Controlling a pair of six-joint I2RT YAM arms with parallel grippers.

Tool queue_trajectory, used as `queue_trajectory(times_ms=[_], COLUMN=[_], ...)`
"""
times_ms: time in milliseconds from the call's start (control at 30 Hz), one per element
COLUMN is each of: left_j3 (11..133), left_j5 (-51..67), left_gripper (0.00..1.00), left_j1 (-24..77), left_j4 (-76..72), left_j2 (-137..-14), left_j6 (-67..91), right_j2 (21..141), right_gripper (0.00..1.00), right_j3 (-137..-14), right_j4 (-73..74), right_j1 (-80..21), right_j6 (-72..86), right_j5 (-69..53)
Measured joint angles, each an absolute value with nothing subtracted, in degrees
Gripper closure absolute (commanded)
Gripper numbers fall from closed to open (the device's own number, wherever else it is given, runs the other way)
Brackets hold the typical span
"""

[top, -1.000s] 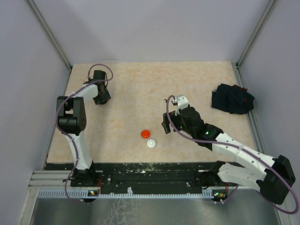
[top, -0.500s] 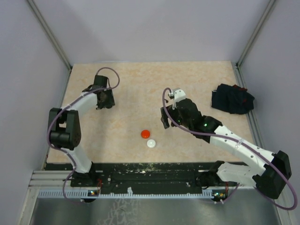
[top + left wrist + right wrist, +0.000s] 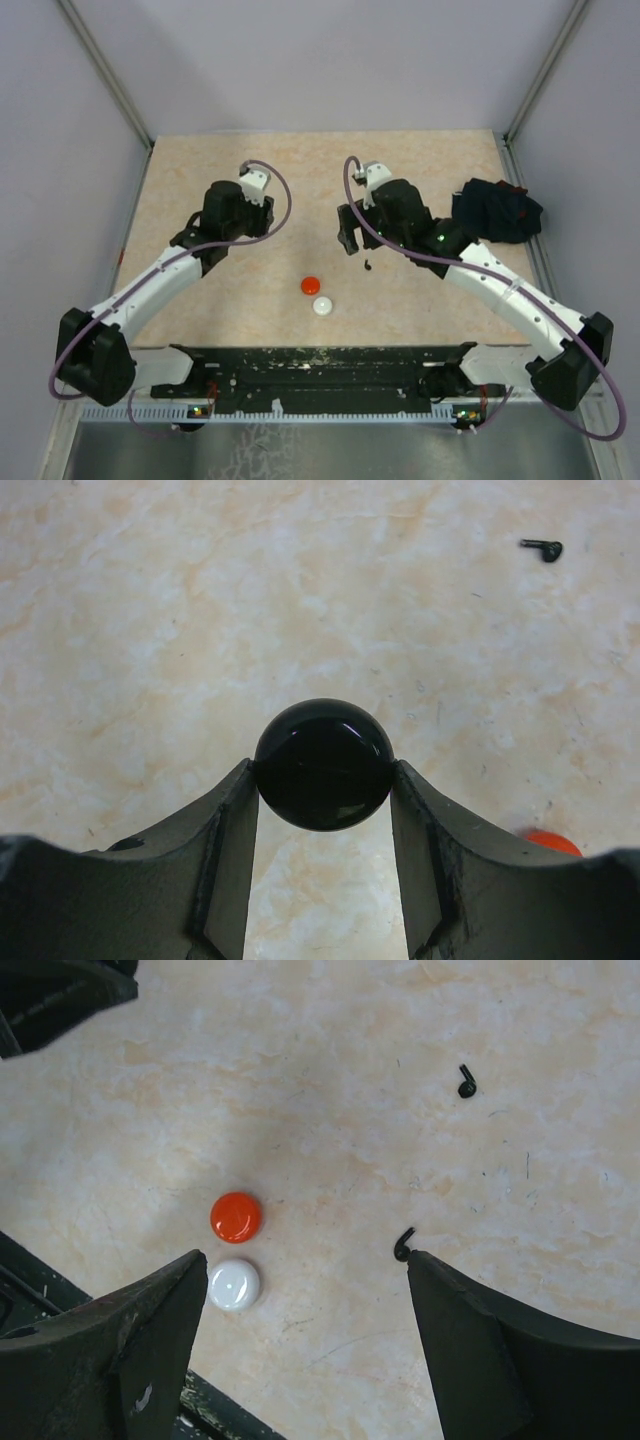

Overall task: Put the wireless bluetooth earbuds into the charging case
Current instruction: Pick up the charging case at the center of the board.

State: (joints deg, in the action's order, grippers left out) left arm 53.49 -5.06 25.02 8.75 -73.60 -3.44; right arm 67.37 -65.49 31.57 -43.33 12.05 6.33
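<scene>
My left gripper (image 3: 322,770) is shut on a glossy black round charging case (image 3: 322,763), held well above the table. In the top view this gripper (image 3: 262,205) is left of centre. My right gripper (image 3: 305,1260) hangs open over the table with nothing between its fingers; in the top view it (image 3: 347,238) is right of centre. Two tiny black earbuds lie on the marble top: one (image 3: 403,1245) just off my right fingertip, the other (image 3: 466,1082) farther away. One black earbud (image 3: 367,265) shows in the top view and one (image 3: 543,548) in the left wrist view.
A red round case (image 3: 310,285) and a white round case (image 3: 321,306) lie side by side near the table's front edge, also the red (image 3: 236,1216) and the white (image 3: 234,1284) in the right wrist view. A dark navy cloth bundle (image 3: 495,210) sits at the right edge.
My left arm has swung from the far left toward the middle, carrying the black case. My right gripper has moved away from the front edge, uncovering a black earbud on the table.
</scene>
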Motion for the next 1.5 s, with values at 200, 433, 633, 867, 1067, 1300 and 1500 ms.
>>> queue_trajectory(times_ms=[200, 433, 633, 867, 1067, 1300, 1500], left_j3=[47.51, 40.49, 37.78, 37.32, 37.32, 37.3, 37.3], left_j5=[-2.98, 0.89, 4.4, 6.17, 7.03, 7.62, 8.34], left_gripper=[0.6, 0.59, 0.59, 0.6, 0.6, 0.6, 0.6], left_j1=[29.15, 32.8, 36.64, 39.51, 40.95, 41.78, 42.15], left_j4=[3.51, -3.31, -6.48, -7.73, -7.88, -8.16, -8.19], left_j2=[-68.2, -61.34, -58.63, -57.87, -57.8, -57.8, -57.8], left_j6=[-9.15, -16.01, -20.58, -23.22, -23.88, -24.03, -24.03], right_j2=[70.11, 74.46, 78.19, 81.3, 82.19, 84.44, 84.93], right_gripper=[0.2, 0.23, 0.27, 0.33, 0.36, 0.4, 0.47], right_j3=[-70.85, -76.97, -78.89, -78.74, -77.97, -77.17, -75.68], right_j4=[32.95, 32.97, 30.83, 28.56, 24.51, 21.91, 21.15], right_j1=[-40.21, -37.95, -37.71, -37.74, -38.94, -41.34, -41.52], right_j6=[12.29, 13.8, 16.71, 19.81, 21.78, 22.68, 22.74], right_j5=[0.34, -6.31, -11.27, -16.69, -20.01, -21.32, -21.15])
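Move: The black charging case is already held in the left fingers, at the left hand point; from the right hand it lies about 22 cm left, 11 cm ahead and 3 cm lower. The right gripper is thus about 22 cm right of the left hand, 11 cm back and 3 cm higher. Roughly 22 cm below the right hand lie the red case, 10 cm left and 2 cm back, the white case, 7 cm left and 8 cm back, and a black earbud, 5 cm right and 4 cm ahead. The black case, still pinched by the left hand, is carried about 10 cm back and 10 cm right, rising slightly, while that hand turns some 35 degrees clockwise and tips its fingers upward. The open right hand comes about 11 cm left to meet it, rising and then sinking back, rolling left side up and partly closing until its fingers straddle the case edge-on; no touch by them can be seen. ##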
